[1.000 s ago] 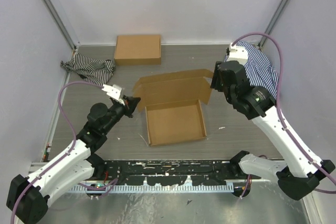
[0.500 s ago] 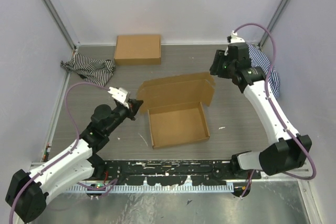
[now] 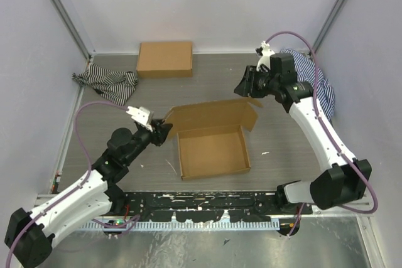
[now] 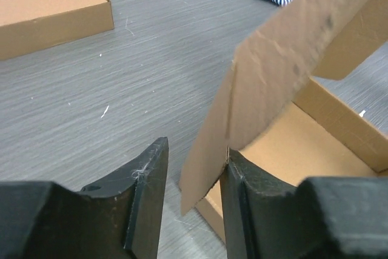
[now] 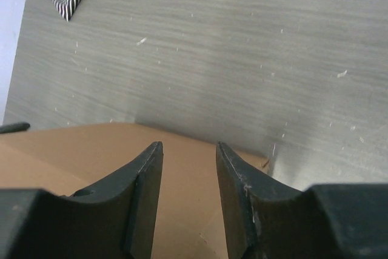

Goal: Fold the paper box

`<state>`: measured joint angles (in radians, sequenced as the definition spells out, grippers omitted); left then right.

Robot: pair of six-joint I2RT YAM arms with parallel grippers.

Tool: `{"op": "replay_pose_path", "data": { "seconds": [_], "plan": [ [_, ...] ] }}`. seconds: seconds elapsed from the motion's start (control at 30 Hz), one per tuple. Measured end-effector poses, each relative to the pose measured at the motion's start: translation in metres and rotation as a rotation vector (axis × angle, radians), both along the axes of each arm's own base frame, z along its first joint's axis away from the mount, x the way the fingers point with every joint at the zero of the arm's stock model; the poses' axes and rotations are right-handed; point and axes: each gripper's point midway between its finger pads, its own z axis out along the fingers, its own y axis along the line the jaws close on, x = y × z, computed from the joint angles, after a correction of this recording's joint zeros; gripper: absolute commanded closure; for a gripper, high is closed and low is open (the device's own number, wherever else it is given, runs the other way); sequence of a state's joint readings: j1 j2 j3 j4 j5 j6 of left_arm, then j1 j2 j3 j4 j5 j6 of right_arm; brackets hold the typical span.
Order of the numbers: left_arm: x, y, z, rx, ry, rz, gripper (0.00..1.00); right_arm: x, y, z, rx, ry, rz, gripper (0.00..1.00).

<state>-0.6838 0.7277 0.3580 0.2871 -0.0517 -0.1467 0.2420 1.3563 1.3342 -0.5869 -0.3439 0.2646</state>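
The paper box [image 3: 212, 152] lies mid-table as a shallow open tray, its lid [image 3: 210, 115] standing up along the far edge and leaning forward. My left gripper [image 3: 162, 132] is at the lid's left end and stands open. In the left wrist view the lid's side flap [image 4: 267, 83] hangs between the fingers [image 4: 194, 156], its corner resting against the right finger [image 4: 239, 177] and apart from the left one. My right gripper [image 3: 245, 85] is open behind the lid's upper right corner. Its wrist view shows brown cardboard [image 5: 73, 156] under the spread jaws [image 5: 189, 147].
A second closed brown box [image 3: 165, 59] sits at the back left. Striped cloths lie at the far left [image 3: 107, 83] and under the right arm [image 3: 314, 80]. A black rail [image 3: 201, 205] runs along the near edge, and grey walls close in both sides.
My left gripper was shut on the lid's left flap and has opened. The right arm moved a little left and down at the lid's far side. The lid now leans further forward.
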Motion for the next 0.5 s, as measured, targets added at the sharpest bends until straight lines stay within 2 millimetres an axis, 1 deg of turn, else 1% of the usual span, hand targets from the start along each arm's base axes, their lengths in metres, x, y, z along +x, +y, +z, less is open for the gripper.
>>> {"op": "replay_pose_path", "data": {
  "seconds": [0.13, 0.27, 0.4, 0.47, 0.5],
  "plan": [
    [-0.008, 0.011, 0.008, -0.055, 0.024, 0.038, 0.53, -0.032, -0.003, -0.011, 0.002, 0.030, 0.020, 0.55],
    [-0.020, 0.027, 0.021, -0.141, 0.053, 0.090, 0.53, -0.058, -0.005, -0.013, 0.002, 0.032, 0.033, 0.55],
    [-0.033, 0.043, 0.033, -0.246, 0.090, 0.142, 0.53, -0.073, -0.007, -0.014, 0.000, 0.029, 0.037, 0.55],
    [-0.039, 0.050, 0.037, -0.288, 0.107, 0.161, 0.53, -0.076, -0.009, -0.017, -0.005, 0.038, 0.034, 0.55],
    [-0.040, 0.052, 0.038, -0.298, 0.113, 0.170, 0.51, -0.076, -0.009, -0.018, -0.008, 0.042, 0.032, 0.55]
  ]
}}
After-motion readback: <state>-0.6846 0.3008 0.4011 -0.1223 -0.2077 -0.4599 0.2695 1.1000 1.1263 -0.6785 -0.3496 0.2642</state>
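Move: Just beyond and above the raised lid's free edge, the right hand has the lid's middle about 7 cm back, 8 cm to its left and 12 cm below; the tray's middle is some 17 cm back, 9 cm to its left and 23 cm down. At the left hand's open fingers lies the lid's left flap, about 1 cm ahead and 1 cm right, level in height, with the lid's middle 5 cm ahead, 14 cm right and 7 cm lower. Pushing the lid's far side back towards the tray, the right hand comes about 8 cm towards the base and sinks slightly, its fingers staying part open. The left hand, already open, comes free of the lid's left flap and backs away some 5 cm to the left, also back and up about 4 cm each, rolling its left side down and turning a little counter-clockwise. ##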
